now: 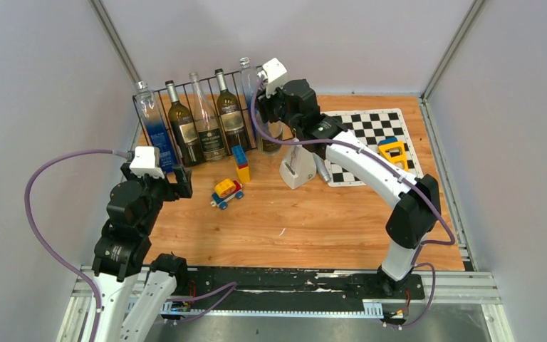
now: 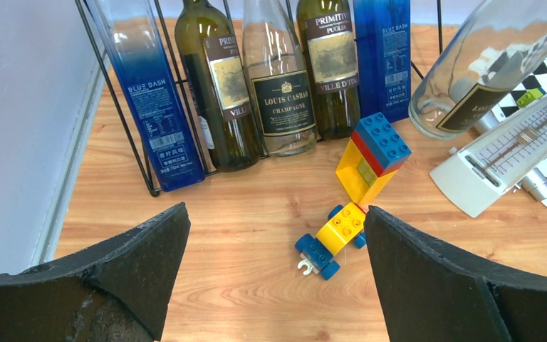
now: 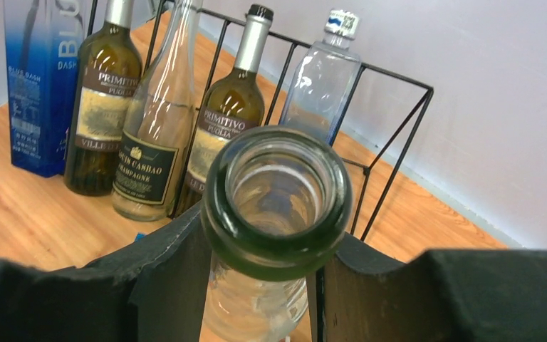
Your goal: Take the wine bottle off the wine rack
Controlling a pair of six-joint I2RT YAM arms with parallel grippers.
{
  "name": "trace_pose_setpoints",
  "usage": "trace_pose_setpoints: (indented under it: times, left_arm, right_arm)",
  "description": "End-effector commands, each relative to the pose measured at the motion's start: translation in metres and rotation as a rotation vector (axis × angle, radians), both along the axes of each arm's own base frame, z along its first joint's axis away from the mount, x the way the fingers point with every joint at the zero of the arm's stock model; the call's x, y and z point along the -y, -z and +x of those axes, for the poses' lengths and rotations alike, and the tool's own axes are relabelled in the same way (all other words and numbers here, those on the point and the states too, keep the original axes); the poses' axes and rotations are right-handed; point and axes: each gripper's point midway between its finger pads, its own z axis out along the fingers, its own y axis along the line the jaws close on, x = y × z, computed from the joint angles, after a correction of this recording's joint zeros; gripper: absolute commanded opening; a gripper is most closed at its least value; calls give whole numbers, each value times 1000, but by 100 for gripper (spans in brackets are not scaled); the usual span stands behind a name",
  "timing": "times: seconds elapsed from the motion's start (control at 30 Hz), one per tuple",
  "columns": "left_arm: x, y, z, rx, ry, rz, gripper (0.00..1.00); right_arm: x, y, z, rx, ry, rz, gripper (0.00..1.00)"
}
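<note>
The wine rack [image 1: 158, 94] is a low black wire frame at the back left, and several bottles stand in it. My right gripper [image 1: 273, 107] is shut on the neck of a clear wine bottle [image 1: 271, 140] with a green rim. In the right wrist view the fingers [image 3: 164, 278] clamp just under the bottle's open mouth [image 3: 276, 199], with the rack's wires [image 3: 399, 146] behind. In the left wrist view this bottle [image 2: 484, 64] leans tilted at the rack's [image 2: 124, 121] right end. My left gripper [image 1: 174, 182] is open over bare wood, its fingers [image 2: 276, 214] holding nothing.
A toy brick car [image 1: 226, 192] and a brick tower [image 1: 241, 164] sit in front of the rack. A white metronome-like box [image 1: 298, 168] stands beside the chessboard mat [image 1: 370, 132], which carries a yellow object [image 1: 393, 153]. Grey walls close in on the sides and back.
</note>
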Motion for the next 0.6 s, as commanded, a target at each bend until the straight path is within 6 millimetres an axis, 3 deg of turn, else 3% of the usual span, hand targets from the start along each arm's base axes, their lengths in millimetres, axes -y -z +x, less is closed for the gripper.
trace_pose_setpoints:
  times: [0.0,0.3,0.57]
  left_arm:
    - [1,-6,2,32,11,11,100]
    - [4,-5,4,27,26,9,100]
    - [8,-2,7,11,43,6,100]
  right_arm:
    - [8,-103,-34,183,-28,210,0]
    - [5,-87,-75,126,-61,223,0]
    - [20,-69,-116,63,-74,227,0]
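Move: The right hand, already holding the bottle upright by its neck, is going for the open tabletop some 12 cm back, straight in line and about 30 cm below. From this hand the standing block tower is about 6 cm back and 8 cm left, the toy car 12 cm back and 12 cm left, the white device 4 cm back and 8 cm right, and the blue bottle on the rack 8 cm ahead and 4 cm left. For the left hand, that spot lies some 8 cm ahead, 26 cm right and 27 cm below. Fingers still pinched round the bottle's neck, the right hand draws it back towards the base, away from the rack, by about 10 cm. It gathers speed and sinks some 3 cm before levelling out, with the bottle's foot passing between the block tower and the white device; the wrist tips down and turns counter-clockwise, each by only about 5 degrees. ##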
